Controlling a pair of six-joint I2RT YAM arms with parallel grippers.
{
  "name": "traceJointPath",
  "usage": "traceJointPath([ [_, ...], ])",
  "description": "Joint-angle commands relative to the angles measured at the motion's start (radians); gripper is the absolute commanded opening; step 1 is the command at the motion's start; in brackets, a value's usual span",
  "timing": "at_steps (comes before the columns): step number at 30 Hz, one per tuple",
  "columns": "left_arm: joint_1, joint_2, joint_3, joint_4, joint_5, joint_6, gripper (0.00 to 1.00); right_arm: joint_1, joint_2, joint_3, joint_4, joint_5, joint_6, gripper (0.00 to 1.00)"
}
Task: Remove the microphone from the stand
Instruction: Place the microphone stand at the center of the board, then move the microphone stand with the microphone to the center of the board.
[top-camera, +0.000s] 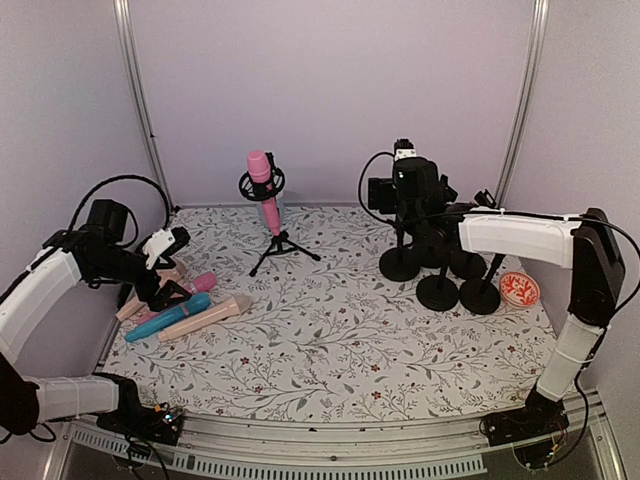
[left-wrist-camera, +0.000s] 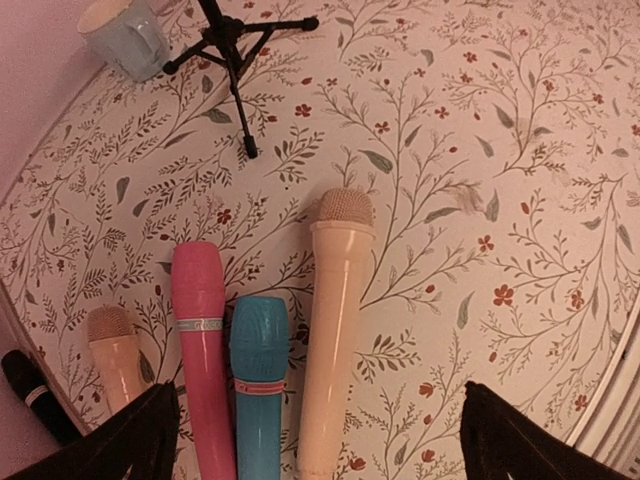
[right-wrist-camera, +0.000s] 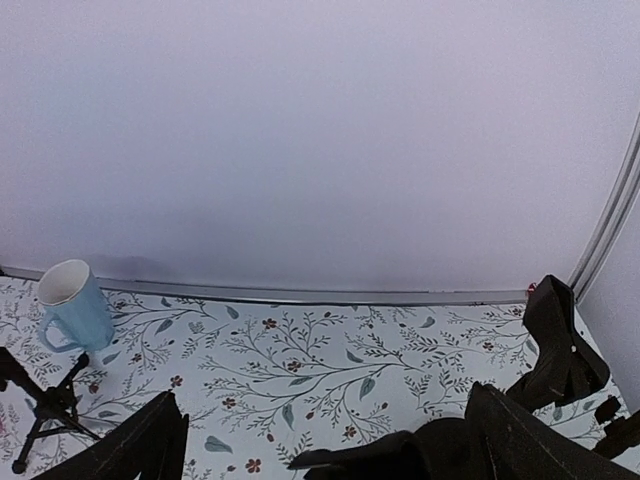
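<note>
A pink microphone (top-camera: 262, 188) stands upright in the clip of a black tripod stand (top-camera: 281, 245) at the back middle of the table. In the left wrist view only the stand's legs (left-wrist-camera: 232, 40) show, at the top. My left gripper (top-camera: 168, 292) (left-wrist-camera: 320, 442) is open and empty, well above a row of loose microphones at the left, far from the stand. My right gripper (top-camera: 400, 200) (right-wrist-camera: 330, 447) is open and empty, above the black stands at the back right, facing the back wall. The tripod's leg (right-wrist-camera: 40, 408) shows at the far left of its view.
Loose microphones lie at the left: beige (left-wrist-camera: 335, 330), teal (left-wrist-camera: 258, 385), pink (left-wrist-camera: 203, 350), a small beige one (left-wrist-camera: 115, 355) and a black one (left-wrist-camera: 35, 395). A pale blue mug (right-wrist-camera: 75, 305) stands behind the tripod. Several black round-base stands (top-camera: 440, 290) and a red disc (top-camera: 519, 289) are at the right.
</note>
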Motion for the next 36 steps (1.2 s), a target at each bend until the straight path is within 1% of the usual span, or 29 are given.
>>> traceJointPath([
  [1, 0.07, 0.012, 0.052, 0.033, 0.073, -0.031, 0.99, 0.088, -0.063, 0.058, -0.09, -0.011, 0.048, 0.99],
  [2, 0.083, 0.018, 0.056, 0.034, 0.083, -0.033, 0.99, 0.101, -0.067, 0.08, -0.103, -0.069, 0.047, 0.99],
  [4, 0.097, 0.028, 0.059, 0.033, 0.093, -0.035, 0.99, 0.111, -0.06, 0.147, -0.153, -0.256, 0.082, 0.99],
  [5, 0.1, 0.029, 0.058, 0.033, 0.095, -0.033, 0.99, 0.124, -0.052, 0.175, -0.155, -0.323, 0.091, 0.99],
  [7, 0.103, 0.028, 0.054, 0.028, 0.102, -0.029, 0.99, 0.16, -0.012, 0.239, -0.154, -0.412, 0.075, 0.99],
  [9, 0.103, 0.025, 0.047, 0.02, 0.108, -0.024, 0.99, 0.185, 0.049, 0.339, -0.196, -0.501, 0.046, 0.99],
  [11, 0.103, 0.021, 0.038, 0.018, 0.107, -0.021, 0.99, 0.192, 0.132, 0.487, -0.278, -0.572, 0.083, 0.99],
  [13, 0.104, 0.015, 0.028, 0.018, 0.098, -0.018, 0.99, 0.191, 0.213, 0.595, -0.342, -0.623, 0.143, 1.0],
  [18, 0.104, -0.005, 0.009, 0.006, 0.082, -0.001, 0.99, 0.189, 0.327, 0.731, -0.384, -0.746, 0.297, 0.91],
  [20, 0.105, -0.015, 0.004, 0.003, 0.078, 0.006, 0.99, 0.182, 0.356, 0.76, -0.405, -0.752, 0.342, 0.88],
  [24, 0.105, -0.027, -0.001, 0.002, 0.081, 0.012, 0.99, 0.156, 0.373, 0.749, -0.432, -0.728, 0.429, 0.8],
  [26, 0.104, -0.029, -0.001, 0.001, 0.085, 0.014, 0.99, 0.147, 0.375, 0.735, -0.416, -0.737, 0.472, 0.79],
  [31, 0.105, -0.021, 0.004, 0.0, 0.093, 0.009, 0.99, 0.123, 0.404, 0.731, -0.326, -0.87, 0.537, 0.77],
  [36, 0.104, -0.026, -0.003, -0.002, 0.085, 0.014, 0.99, 0.117, 0.43, 0.729, -0.222, -0.95, 0.596, 0.69],
])
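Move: The pink microphone, in its ring on the tripod stand, lies about 30 cm to the right hand's left, nearly level fore and aft and about as high. The blue mug is some 28 cm left and 13 cm ahead, about 22 cm lower; the black stand just set down is 3 cm ahead, 1 cm right and 15 cm below. From the left hand the pink microphone is roughly 20 cm ahead, 18 cm right and 10 cm higher. The right hand arcs about 25 cm left towards the pink microphone, turning some 45 degrees counter-clockwise, fingers partly closing. ##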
